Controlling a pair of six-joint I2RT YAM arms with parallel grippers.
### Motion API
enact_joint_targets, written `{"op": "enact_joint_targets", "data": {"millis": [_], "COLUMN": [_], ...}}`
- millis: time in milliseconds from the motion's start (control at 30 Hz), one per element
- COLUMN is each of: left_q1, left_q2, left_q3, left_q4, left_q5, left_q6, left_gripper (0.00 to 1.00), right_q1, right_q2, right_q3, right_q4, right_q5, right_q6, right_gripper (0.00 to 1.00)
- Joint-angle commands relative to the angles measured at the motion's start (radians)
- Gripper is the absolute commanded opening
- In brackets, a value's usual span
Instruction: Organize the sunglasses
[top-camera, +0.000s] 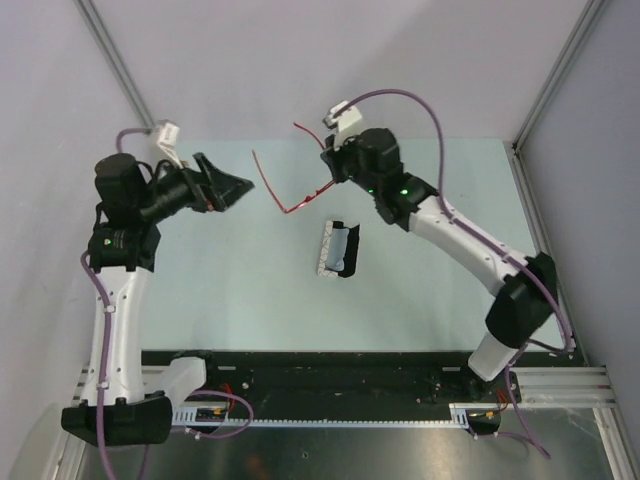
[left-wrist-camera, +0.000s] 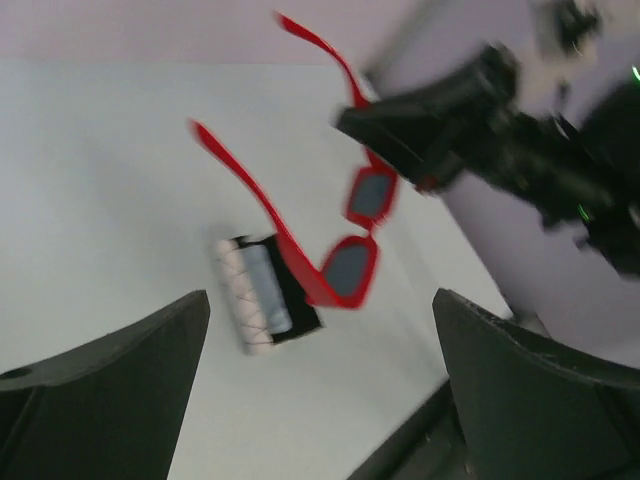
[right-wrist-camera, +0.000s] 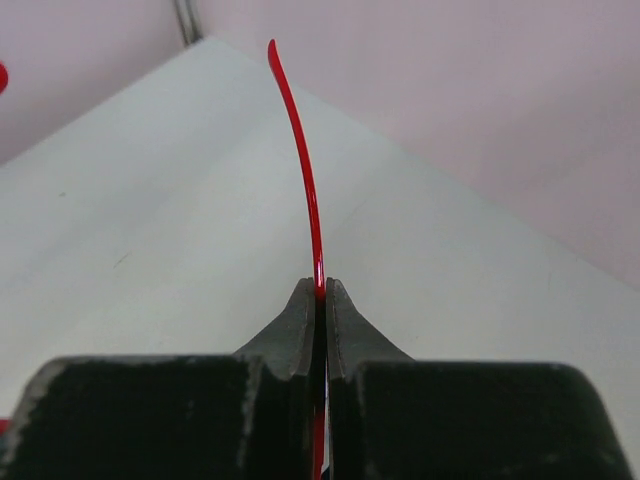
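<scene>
The red sunglasses (top-camera: 292, 209) hang in the air above the back middle of the table, temple arms spread. My right gripper (top-camera: 331, 166) is shut on one thin red temple arm (right-wrist-camera: 303, 170), which runs up out of the closed jaws (right-wrist-camera: 320, 290). In the left wrist view the sunglasses (left-wrist-camera: 350, 265) show dark lenses, with the right gripper (left-wrist-camera: 400, 130) behind them. My left gripper (top-camera: 240, 187) stands wide open just left of the free temple arm, touching nothing; between its fingers (left-wrist-camera: 321, 295) the sunglasses and the case on the table show.
A white patterned case (top-camera: 340, 250) lies open on the table below the glasses, dark inside with a pale blue-grey piece in it; it also appears as the case (left-wrist-camera: 262, 292) in the left wrist view. Metal frame posts (top-camera: 112, 60) rise at the back corners.
</scene>
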Motion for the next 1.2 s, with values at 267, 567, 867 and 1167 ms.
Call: {"op": "enact_joint_targets", "data": {"millis": [267,567,867,1167], "left_q1": [-0.188,-0.421,-0.457,-0.5], "left_q2": [0.016,-0.002,0.085,0.136], "left_q3": [0.08,0.177,0.182,0.159], "left_q4": [0.177,0.272,0.363,0.459], "left_q5": [0.531,0.487,0.407,0.356], "left_q6": [0.112,0.145,-0.026,-0.146], "left_gripper": [1.0,1.0,1.0,1.0], "right_q1": [-0.141,-0.157,-0.144,-0.085], "right_q2": [-0.361,-0.416,-0.459,-0.482], "right_q3": [-0.085,-0.099,-0.111,-0.114], "right_q4": [0.192,0.207,0.247,0.25], "right_q5": [-0.519,-0.571,-0.647,-0.636], "right_q6": [0.053,0.096,0.138,0.118], "right_gripper": [0.0,0.0,0.0,0.0]}}
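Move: The sunglasses' free temple, which my left hand is heading for, lies about 8 cm ahead of it, 10 cm to its right and 8 cm below; the open case is on the table some 3 cm ahead, 21 cm right and 35 cm down. From my right hand, which holds the other temple, my left gripper is about 11 cm back, 19 cm left and 5 cm higher. The free temple is 3 cm back, 10 cm left and 3 cm lower, and the case 9 cm back, 3 cm right and 30 cm below. Keeping my pinch on one temple, I raise the sunglasses about 19 cm with my right hand and draw them back some 15 cm, swinging the wrist counter-clockwise and rolling its left side up. My wide-open left hand closes in on the free temple, going right about 16 cm, back and up, turning clockwise some 50 degrees, then easing forward and down slightly at the end. ##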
